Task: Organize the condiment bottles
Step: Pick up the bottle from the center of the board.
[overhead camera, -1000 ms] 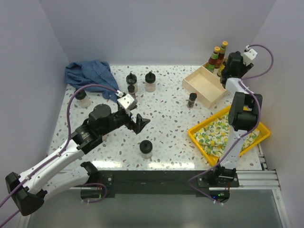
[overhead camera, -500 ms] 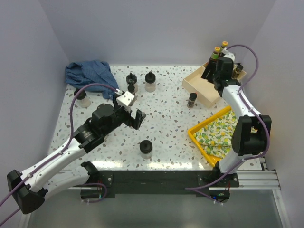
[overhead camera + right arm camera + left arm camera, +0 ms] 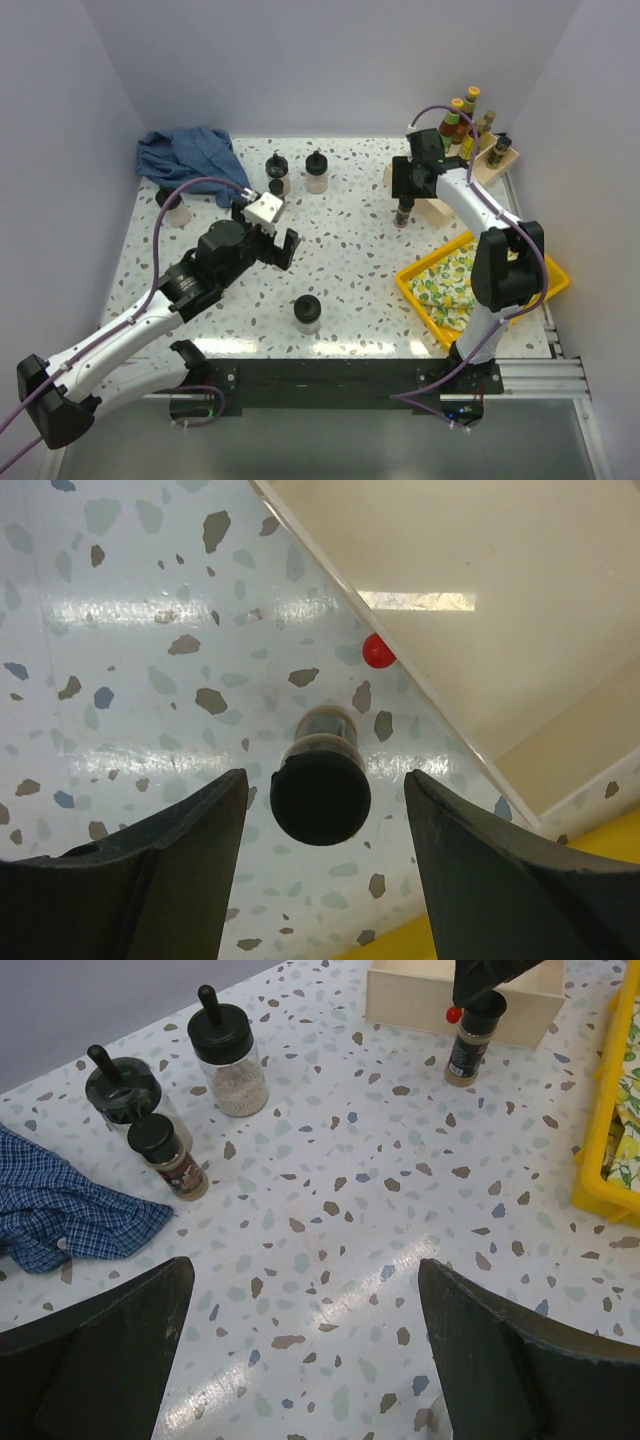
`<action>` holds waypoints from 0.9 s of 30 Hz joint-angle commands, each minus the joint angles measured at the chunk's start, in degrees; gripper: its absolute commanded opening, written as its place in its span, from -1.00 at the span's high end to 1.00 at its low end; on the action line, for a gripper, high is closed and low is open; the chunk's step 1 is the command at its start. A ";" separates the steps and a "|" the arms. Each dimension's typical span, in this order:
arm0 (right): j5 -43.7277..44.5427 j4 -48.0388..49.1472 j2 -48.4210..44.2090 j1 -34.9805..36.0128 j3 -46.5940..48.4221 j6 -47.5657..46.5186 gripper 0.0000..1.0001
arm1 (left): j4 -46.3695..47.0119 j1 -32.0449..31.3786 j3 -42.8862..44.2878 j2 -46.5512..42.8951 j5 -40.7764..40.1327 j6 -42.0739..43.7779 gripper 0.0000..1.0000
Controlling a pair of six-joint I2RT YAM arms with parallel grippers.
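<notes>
A tiny dark shaker [image 3: 320, 785] stands on the table beside the beige tray [image 3: 480, 600]. My right gripper [image 3: 325, 780] hangs open right above it, one finger on each side of its black cap with a gap on both sides; from above the gripper [image 3: 404, 192] sits over the shaker [image 3: 403, 212]. My left gripper [image 3: 305, 1350] is open and holds nothing, high over bare table at the middle left [image 3: 283, 250]. Ahead of it stand two black-lidded jars [image 3: 228, 1052] [image 3: 122, 1088] and another small shaker [image 3: 170, 1155]. Slim sauce bottles [image 3: 456, 118] stand at the tray's far end.
A blue cloth [image 3: 185, 155] lies at the back left, with a jar [image 3: 175, 208] near it. Another jar [image 3: 307, 312] stands near the front edge. A yellow tray [image 3: 480, 280] with a lemon-print cloth fills the front right. A small red ball [image 3: 377, 650] lies against the beige tray's wall.
My right arm has swung from the back right corner leftward across the beige tray to above the shaker. My left gripper has shifted slightly back and turned.
</notes>
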 commanded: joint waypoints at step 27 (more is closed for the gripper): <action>19.32 -12.09 0.47 0.85 17.50 6.37 1.00 | 1.12 -2.16 0.30 1.54 0.10 1.58 -1.00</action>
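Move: The right hand, half open and slanting forward and down, has the bottle almost under it: about 1 cm back, centred left to right, its middle some 6 cm below. The compartment box's middle lies about 12 cm ahead and 13 cm to the right, its near wall close by the bottle, while the yellow tray is some 16 cm back and 20 cm right, both about 9 cm lower. From the left hand the bottle is roughly 15 cm ahead, 34 cm right and 17 cm below. The right hand sinks a little over 2 cm and eases slightly back until its half-open fingers stand either side of the bottle's black cap, then stays there while they close and pinch the cap. Keeping that grip, it lifts about 3 cm and starts off to the right, some 2 cm towards the box, with the wrist rolling and turning clockwise by under ten degrees. ##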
